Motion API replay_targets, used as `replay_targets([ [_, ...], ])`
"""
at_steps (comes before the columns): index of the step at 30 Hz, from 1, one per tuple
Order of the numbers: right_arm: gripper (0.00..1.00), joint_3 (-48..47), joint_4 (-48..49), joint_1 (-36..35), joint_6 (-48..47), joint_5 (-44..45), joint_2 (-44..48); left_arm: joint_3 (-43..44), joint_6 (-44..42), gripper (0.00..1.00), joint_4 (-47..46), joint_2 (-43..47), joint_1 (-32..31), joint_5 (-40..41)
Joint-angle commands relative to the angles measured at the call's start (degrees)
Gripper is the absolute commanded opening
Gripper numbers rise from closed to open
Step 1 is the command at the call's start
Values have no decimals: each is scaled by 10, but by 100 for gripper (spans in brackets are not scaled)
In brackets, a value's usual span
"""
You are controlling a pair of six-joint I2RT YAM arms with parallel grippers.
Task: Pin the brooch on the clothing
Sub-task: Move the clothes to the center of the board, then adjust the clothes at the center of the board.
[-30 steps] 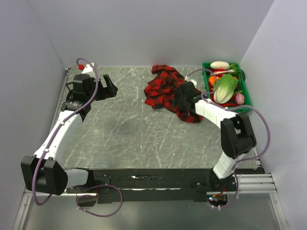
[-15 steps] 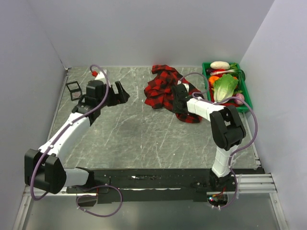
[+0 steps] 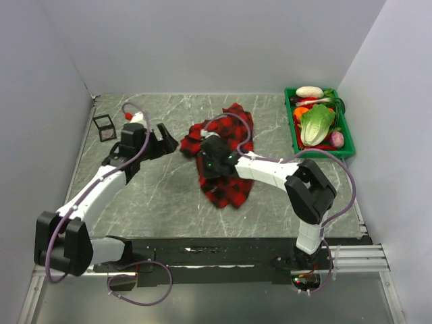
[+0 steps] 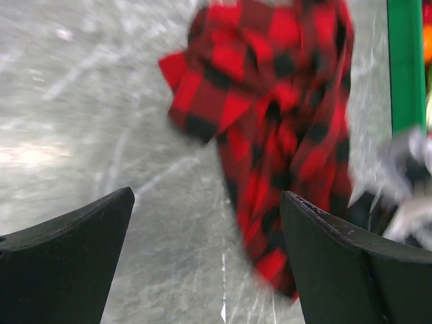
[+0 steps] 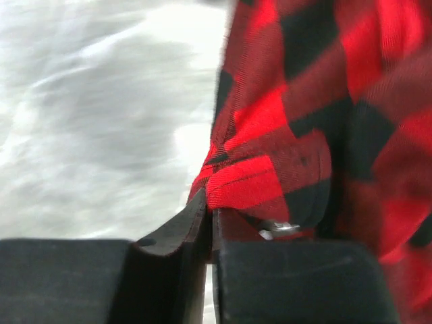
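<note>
The clothing (image 3: 229, 177) is a red-and-black plaid shirt, crumpled in a heap at the middle of the table. My right gripper (image 3: 212, 160) lies on its left part, shut on a fold of the plaid cloth (image 5: 270, 175); the right wrist view shows the fingertips (image 5: 209, 214) pressed together on that fold. A small shiny bit (image 5: 278, 228) sits on the cloth by the right finger. My left gripper (image 3: 169, 139) is open just left of the shirt, with the bare table between its fingers (image 4: 206, 197) and the shirt (image 4: 270, 101) ahead to the right. The brooch is out of view.
A green tray (image 3: 348, 138) of vegetables stands at the back right; its rim (image 4: 405, 61) also shows in the left wrist view. A small black case with its clear lid open sits at the back left by the wall. Grey walls close in three sides.
My right gripper shut on the shirt and dragged it left from beside the tray to the table's middle. My left arm swung right toward the shirt, uncovering the black case.
</note>
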State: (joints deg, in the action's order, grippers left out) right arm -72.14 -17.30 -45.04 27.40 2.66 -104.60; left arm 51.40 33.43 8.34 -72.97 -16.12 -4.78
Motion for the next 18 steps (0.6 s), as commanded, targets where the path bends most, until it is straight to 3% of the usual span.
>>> replay_targets([
  [1, 34, -49, 20, -22, 36, -24, 14, -33, 15, 96, -9, 67, 48, -3],
  [3, 57, -60, 1, -20, 23, -13, 25, -47, 3, 96, -1, 78, 48, 16],
  [5, 70, -68, -29, -20, -4, 15, 47, -59, 3, 96, 7, 76, 45, 9],
  [6, 96, -74, -40, -20, -11, 26, 55, -65, 8, 96, 5, 73, 43, -7],
  [12, 100, -17, -83, -3, -37, 108, 128, -135, 66, 96, -88, 40, -39, -69],
  [18, 96, 69, -57, 82, -12, 33, 160, -150, 98, 96, -141, -34, -101, -81],
])
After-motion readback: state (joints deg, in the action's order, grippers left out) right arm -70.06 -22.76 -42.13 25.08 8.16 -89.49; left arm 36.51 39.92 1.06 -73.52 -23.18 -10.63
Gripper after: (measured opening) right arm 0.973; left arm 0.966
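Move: The clothing lies bunched under the right hand, whose fingers still pinch its near left part. The clothing's middle is about 5 cm ahead and 7 cm to the right of that hand, some 4 cm below. From the left hand the clothing's middle is roughly 17 cm right, about level front to back and 14 cm below. The black case is some 22 cm left of the left hand and 10 cm ahead; the vegetable basket is about 33 cm right of the clothing's middle and 12 cm farther out. The right fingers let go of the clothing, opening wide while the hand carries on a few centimetres left and slightly back, then it lifts away about 8 cm and swings back right. The left hand, open, first drifts left, then sinks and comes back and right towards the clothing's near left corner, tipping down some 10 degrees, with no touch visible. ##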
